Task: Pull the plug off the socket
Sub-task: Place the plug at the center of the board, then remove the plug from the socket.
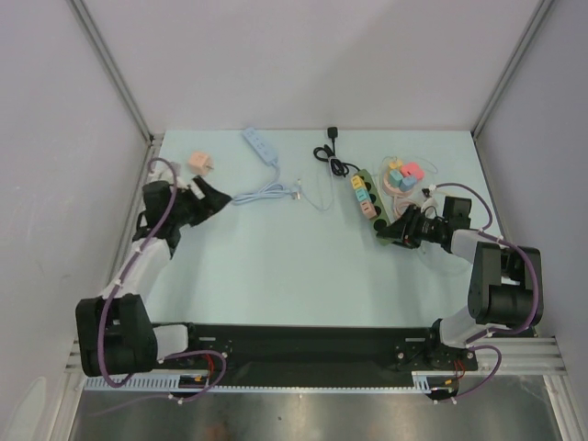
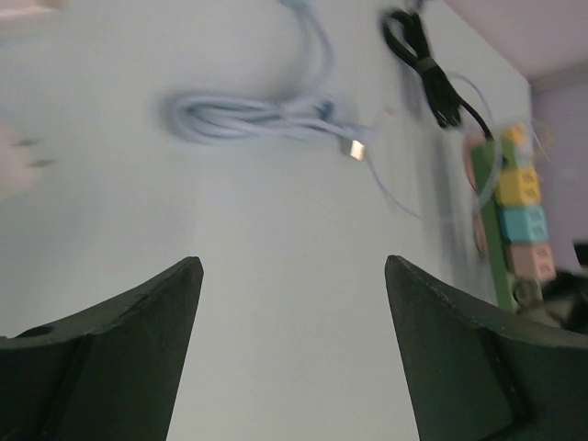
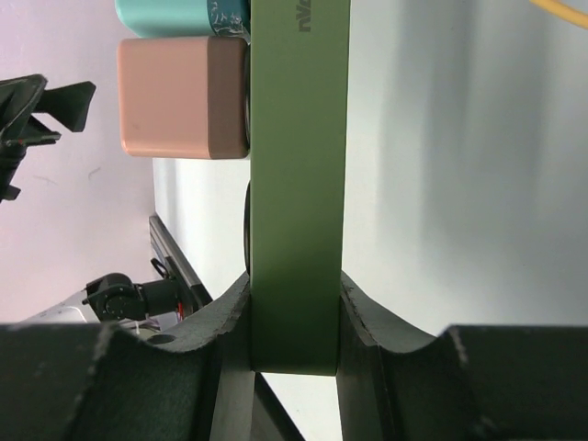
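Note:
The green socket strip lies at the right, with yellow, teal and pink plugs still seated in it. My right gripper is shut on the strip's near end, seen close up as a green bar clamped between the fingers. A pink plug and a teal one stick out of its side. A loose peach plug lies on the table at the left, prongs showing, apart from any socket. My left gripper stands open just near of it, with nothing between its fingers.
A pale blue power strip with its coiled white cable lies at the back middle. A black adapter and cord sit behind the green strip. Several loose coloured plugs are piled at the back right. Grey walls enclose the table.

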`<state>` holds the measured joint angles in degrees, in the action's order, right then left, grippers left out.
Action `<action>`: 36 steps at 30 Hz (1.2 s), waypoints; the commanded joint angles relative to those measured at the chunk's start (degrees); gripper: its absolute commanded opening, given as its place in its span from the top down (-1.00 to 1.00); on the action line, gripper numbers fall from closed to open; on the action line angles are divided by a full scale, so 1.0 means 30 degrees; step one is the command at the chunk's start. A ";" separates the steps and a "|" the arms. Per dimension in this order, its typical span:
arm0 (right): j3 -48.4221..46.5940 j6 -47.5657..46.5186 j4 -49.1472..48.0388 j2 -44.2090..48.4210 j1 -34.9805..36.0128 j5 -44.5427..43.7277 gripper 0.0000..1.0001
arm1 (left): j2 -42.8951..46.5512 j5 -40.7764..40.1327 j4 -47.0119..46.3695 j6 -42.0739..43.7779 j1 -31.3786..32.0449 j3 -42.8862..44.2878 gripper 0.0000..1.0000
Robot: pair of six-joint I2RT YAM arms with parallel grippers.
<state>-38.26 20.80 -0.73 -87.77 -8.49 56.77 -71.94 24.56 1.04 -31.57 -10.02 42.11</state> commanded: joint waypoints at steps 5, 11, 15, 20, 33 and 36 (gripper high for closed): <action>-0.0313 -0.1306 -0.2041 0.0925 -0.0099 0.1935 1.00 | 0.0810 -0.0213 -0.4795 -0.3588 0.8810 -0.0326 -0.72; -0.0284 -0.1366 -0.1924 0.0955 -0.0099 0.1613 1.00 | -0.3515 -0.2763 -0.6849 -0.5937 1.4877 0.2512 -0.72; -0.0342 -0.1453 -0.1633 0.1188 -0.0041 0.0999 1.00 | -0.7177 -0.3497 -0.6617 -0.7402 1.6959 0.5469 -0.72; -0.0284 -0.1600 -0.1368 0.2037 0.0193 -0.0144 1.00 | -1.0644 -0.4258 -0.5036 -0.8636 1.8105 0.9864 -0.66; 0.0009 -0.1864 -0.1221 0.4674 0.1394 -0.3101 1.00 | -1.4836 -0.5021 -0.1900 -0.8988 1.8750 1.5286 -0.30; 0.0039 -0.1952 -0.1191 0.5143 0.1716 -0.3774 1.00 | -1.5306 -0.5080 -0.1518 -0.8900 1.8868 1.5933 -0.21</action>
<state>-37.21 17.32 2.00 -76.27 -4.08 45.89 -117.01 10.20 -4.58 -57.63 45.84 86.17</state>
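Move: The pink plug, end one of the row on the green power strip, lies about 45 cm right of the empty left hand, roughly level with it fore and aft and some 5 cm lower. The teal plug sits 4 cm beyond the pink one, the yellow 8 cm beyond it and 3 cm left. From the right hand, gripping the strip's near end, the pink plug is about 7 cm ahead and 6 cm left. Left hand sweeps some 44 cm right to the pink plug, turning clockwise, half-closing; right lifts the strip 2 cm. ##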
